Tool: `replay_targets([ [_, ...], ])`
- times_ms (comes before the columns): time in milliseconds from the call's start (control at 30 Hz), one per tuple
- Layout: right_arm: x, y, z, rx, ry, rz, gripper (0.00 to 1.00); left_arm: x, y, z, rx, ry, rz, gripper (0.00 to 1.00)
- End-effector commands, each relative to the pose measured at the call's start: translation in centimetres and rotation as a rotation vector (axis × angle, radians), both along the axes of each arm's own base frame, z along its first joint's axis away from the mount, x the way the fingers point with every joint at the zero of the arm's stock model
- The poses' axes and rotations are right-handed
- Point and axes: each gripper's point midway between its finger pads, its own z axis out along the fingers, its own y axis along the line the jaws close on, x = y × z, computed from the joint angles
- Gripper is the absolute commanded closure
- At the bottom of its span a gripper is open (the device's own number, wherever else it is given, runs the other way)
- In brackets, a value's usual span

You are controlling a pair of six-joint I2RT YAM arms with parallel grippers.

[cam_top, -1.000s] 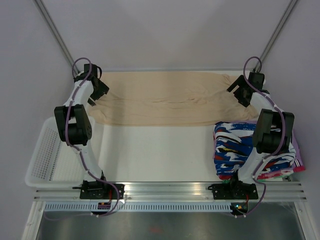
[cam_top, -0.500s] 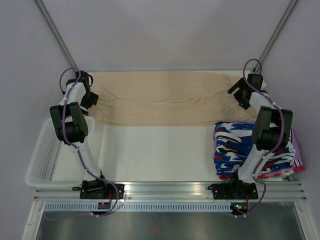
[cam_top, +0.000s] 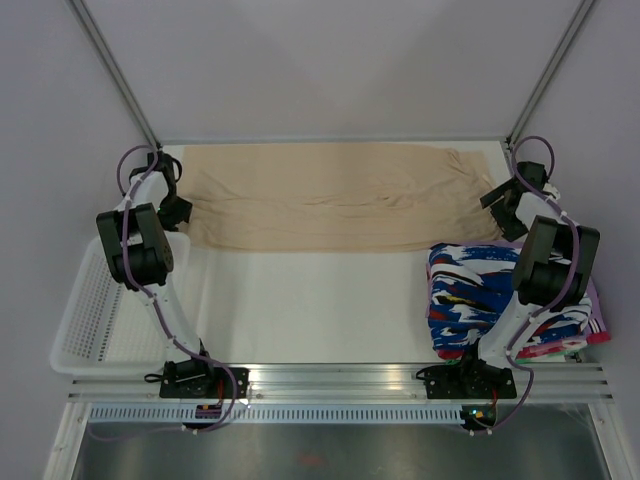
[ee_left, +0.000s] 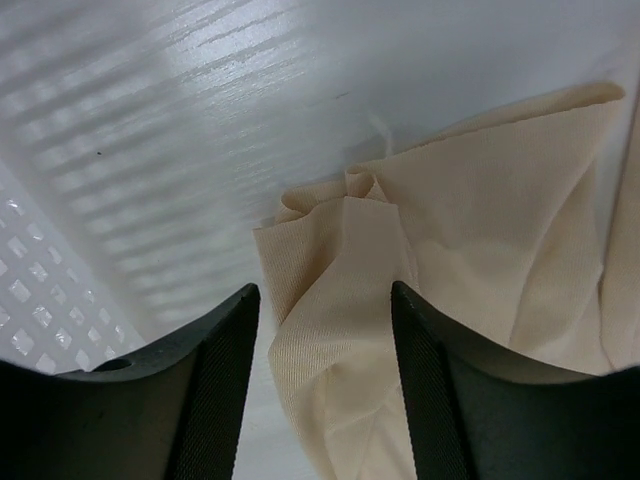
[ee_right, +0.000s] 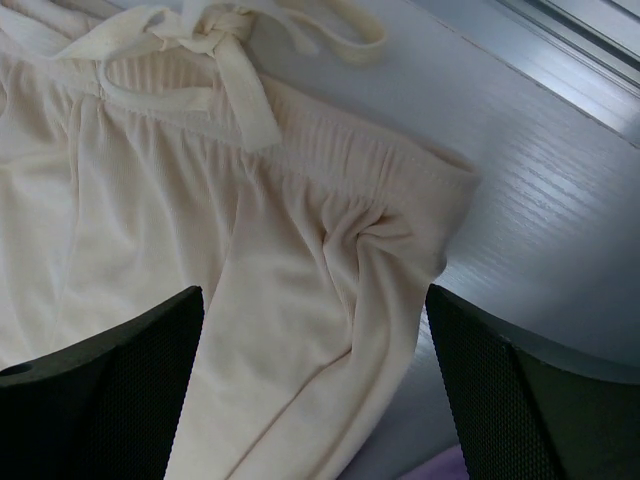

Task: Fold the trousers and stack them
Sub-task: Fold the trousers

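The beige trousers (cam_top: 330,200) lie flat across the far part of the table, leg ends to the left and waistband to the right. My left gripper (cam_top: 168,200) is at the leg ends. In the left wrist view a bunched hem corner of the trousers (ee_left: 340,260) rises between its fingers (ee_left: 222,390), which stand partly closed around it with a gap on the left side. My right gripper (cam_top: 507,205) hangs open over the waistband corner (ee_right: 400,200), near the tied drawstring (ee_right: 210,30). Cloth lies between the wide-apart fingers (ee_right: 130,400).
A white mesh basket (cam_top: 90,320) sits at the table's left edge, also in the left wrist view (ee_left: 25,300). A stack of patterned blue, white, red and black garments (cam_top: 480,300) lies at the near right. Frame poles rise at both far corners.
The left gripper slid left to the leg ends and its jaws narrowed around the hem corner. The right gripper moved right and nearer, to the waistband corner.
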Motion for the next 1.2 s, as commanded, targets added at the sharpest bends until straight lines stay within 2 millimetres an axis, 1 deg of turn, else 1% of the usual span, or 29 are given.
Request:
replay_targets([
  [0, -0.5, -0.4, 2.2, -0.038, -0.026, -0.045, 0.02, -0.8, -0.1, -1.8, -0.03, 0.048, -0.056, 0.41],
  [67, -1.1, -0.9, 2.0, -0.06, -0.003, -0.068, 0.02, -0.2, -0.2, -1.9, -0.036, 0.033, -0.075, 0.45],
  [100, -1.6, -1.2, 1.8, -0.062, 0.015, -0.084, 0.02, 0.3, -0.3, -1.9, -0.042, 0.011, -0.081, 0.47],
  [133, -1.8, -1.3, 1.6, -0.06, 0.024, -0.098, 0.02, 0.5, -0.4, -2.1, -0.048, 0.007, -0.086, 0.51],
  [167, -2.1, -1.3, 1.1, -0.048, 0.033, -0.114, 0.02, 0.7, -0.4, -2.1, -0.052, 0.0, -0.086, 0.64],
  [200, -2.3, -1.5, 0.9, -0.04, 0.039, -0.13, 0.02, 0.8, -0.5, -2.2, -0.058, 0.001, -0.086, 0.71],
  [233, -2.4, -1.6, 0.7, -0.034, 0.04, -0.14, 0.02, 0.9, -0.5, -2.2, -0.057, -0.001, -0.078, 0.87],
  [267, -2.4, -1.6, 0.6, -0.03, 0.041, -0.147, 0.02, 0.9, -0.3, -2.0, -0.051, -0.004, -0.071, 0.96],
  [333, -2.5, -2.0, 0.5, -0.037, 0.045, -0.156, 0.02, 0.9, -0.1, -1.5, -0.035, -0.006, -0.066, 0.98],
  [433, -2.8, -2.6, 0.2, -0.047, 0.056, -0.168, 0.02, 1.1, 0.6, 0.3, 0.002, -0.025, -0.069, 0.98],
  [467, -2.9, -2.6, -0.1, -0.045, 0.064, -0.169, 0.02, 1.0, 0.6, 1.2, 0.011, -0.033, -0.081, 0.98],
  [533, -3.2, -2.8, -0.4, -0.048, 0.073, -0.18, 0.04, 1.2, 0.9, 2.3, 0.034, -0.048, -0.096, 0.98],
  [567, -3.2, -2.9, -0.6, -0.049, 0.076, -0.181, 0.07, 1.3, 1.0, 3.1, 0.044, -0.062, -0.101, 0.98],
  [700, -3.5, -3.0, -1.0, -0.056, 0.083, -0.186, 0.12, 1.4, 1.7, 4.6, 0.092, -0.083, -0.12, 0.98],
  [800, -3.5, -2.7, -1.8, -0.04, 0.086, -0.173, 0.15, 1.6, 2.0, 5.1, 0.113, -0.087, -0.136, 0.98],
  [867, -3.0, -2.6, -2.3, -0.032, 0.066, -0.169, 0.18, 1.7, 2.1, 5.1, 0.118, -0.086, -0.137, 0.98],
  [933, -3.0, -2.5, -3.3, -0.027, 0.065, -0.168, 0.18, 1.9, 2.2, 5.0, 0.121, -0.087, -0.143, 0.98],
  [1000, -2.1, -2.9, -3.3, -0.041, 0.038, -0.154, 0.22, 2.2, 2.3, 5.2, 0.124, -0.096, -0.143, 0.98],
  [1033, -1.9, -3.0, -3.8, -0.043, 0.046, -0.15, 0.26, 2.4, 2.4, 5.3, 0.125, -0.098, -0.144, 0.98],
  [1067, -1.8, -3.2, -3.8, -0.053, 0.054, -0.144, 0.36, 2.5, 2.4, 5.3, 0.128, -0.097, -0.143, 0.98],
  [1100, -1.1, -3.6, -3.3, -0.064, 0.042, -0.138, 0.43, 2.7, 2.5, 5.6, 0.133, -0.104, -0.149, 0.98],
  [1133, -0.9, -3.7, -3.4, -0.067, 0.048, -0.132, 0.51, 2.8, 2.6, 5.6, 0.134, -0.101, -0.153, 0.98],
  [1167, -0.2, -4.1, -2.5, -0.088, 0.039, -0.116, 0.72, 3.0, 2.7, 6.0, 0.142, -0.107, -0.154, 0.98],
])
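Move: Just under the left hand, some 3 cm below its open fingers, lies the trousers' near hem corner; the trousers' far left corner is about 17 cm ahead and 2 cm to the right, and the white basket's middle roughly 22 cm back, 15 cm left. For the right hand, the near waistband corner lies about 2 cm back, 3 cm right and 3 cm below; the drawstring knot is some 8 cm ahead, 3 cm right, and the patterned pile's middle 20 cm back, 4 cm right. Sinking about 2.5 cm, the left fingers shut on the near hem corner, then lift it some 5 cm while easing forward and outward to the left. The right hand slides back and to the right by about 4 cm, turning slightly clockwise, then drops 2.5 cm with a small forward shift, its fingers closing about halfway around the near waistband corner. ##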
